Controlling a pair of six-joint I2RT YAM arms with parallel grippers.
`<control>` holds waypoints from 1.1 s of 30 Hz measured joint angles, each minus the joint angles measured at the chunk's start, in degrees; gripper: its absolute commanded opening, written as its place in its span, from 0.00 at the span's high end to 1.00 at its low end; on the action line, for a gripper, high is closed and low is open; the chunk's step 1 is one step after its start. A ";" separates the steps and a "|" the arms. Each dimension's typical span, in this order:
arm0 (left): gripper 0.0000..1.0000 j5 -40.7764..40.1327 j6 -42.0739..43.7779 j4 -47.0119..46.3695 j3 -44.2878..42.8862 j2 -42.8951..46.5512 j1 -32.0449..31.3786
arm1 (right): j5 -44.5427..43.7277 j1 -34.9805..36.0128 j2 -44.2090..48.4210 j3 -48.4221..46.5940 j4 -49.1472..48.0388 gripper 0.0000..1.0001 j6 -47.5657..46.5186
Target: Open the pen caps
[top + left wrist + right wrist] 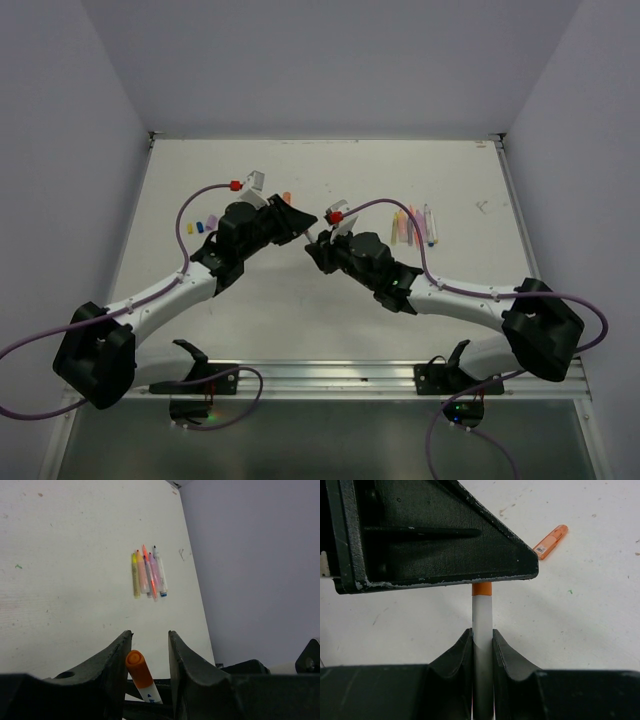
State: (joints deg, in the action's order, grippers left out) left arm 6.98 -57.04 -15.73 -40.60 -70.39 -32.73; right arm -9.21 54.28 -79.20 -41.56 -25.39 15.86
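My right gripper (482,635) is shut on the body of a white pen (482,615) and holds it above the table. The pen's orange cap (481,589) reaches in under a finger (470,550) of the left gripper. In the left wrist view that orange cap (137,669) sits between the jaws of my left gripper (150,637). It touches the left finger, and a gap shows on the right side. From above, the two grippers (303,228) (316,243) meet nose to nose at mid-table.
Several pens (415,225) (148,574) lie side by side at the right rear. Loose caps (202,226) in yellow and lilac lie at the left. An orange pen (550,542) (287,197) lies alone behind the grippers.
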 measured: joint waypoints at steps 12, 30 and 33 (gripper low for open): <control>0.62 -0.24 0.00 -0.02 0.00 -0.09 -0.07 | 0.00 0.00 -0.04 0.00 -0.35 1.00 0.20; 1.00 -1.16 -0.98 -0.55 0.00 -0.37 -0.46 | -0.07 -0.02 -0.26 0.00 -1.03 0.96 1.31; 1.00 -1.16 -0.37 -0.57 0.00 -0.31 -0.46 | 0.00 -0.02 -0.26 0.00 -0.90 0.77 1.70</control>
State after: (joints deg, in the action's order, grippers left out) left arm 5.82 -57.41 -16.29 -40.60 -70.70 -33.19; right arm -9.21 54.26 -79.46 -41.56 -26.28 17.56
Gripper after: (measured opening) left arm 0.188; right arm 0.193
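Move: The left hand is already around the orange cap of the marker that the right hand holds. The cap is about 1 cm ahead of the left hand point, and from the right hand about 4 cm ahead, 3 cm left and 3 cm up. From the left hand, the orange highlighter lies roughly 17 cm ahead, 7 cm left and 20 cm below; the row of uncapped pens is some 9 cm ahead, 28 cm right, equally low. Staying in place without pulling yet, the left hand waits, then closes its part-open fingers to about half their gap, so that they pinch the orange cap from both sides. The right hand keeps its grip on the white marker body, practically still, with only a degree or two of turn. ##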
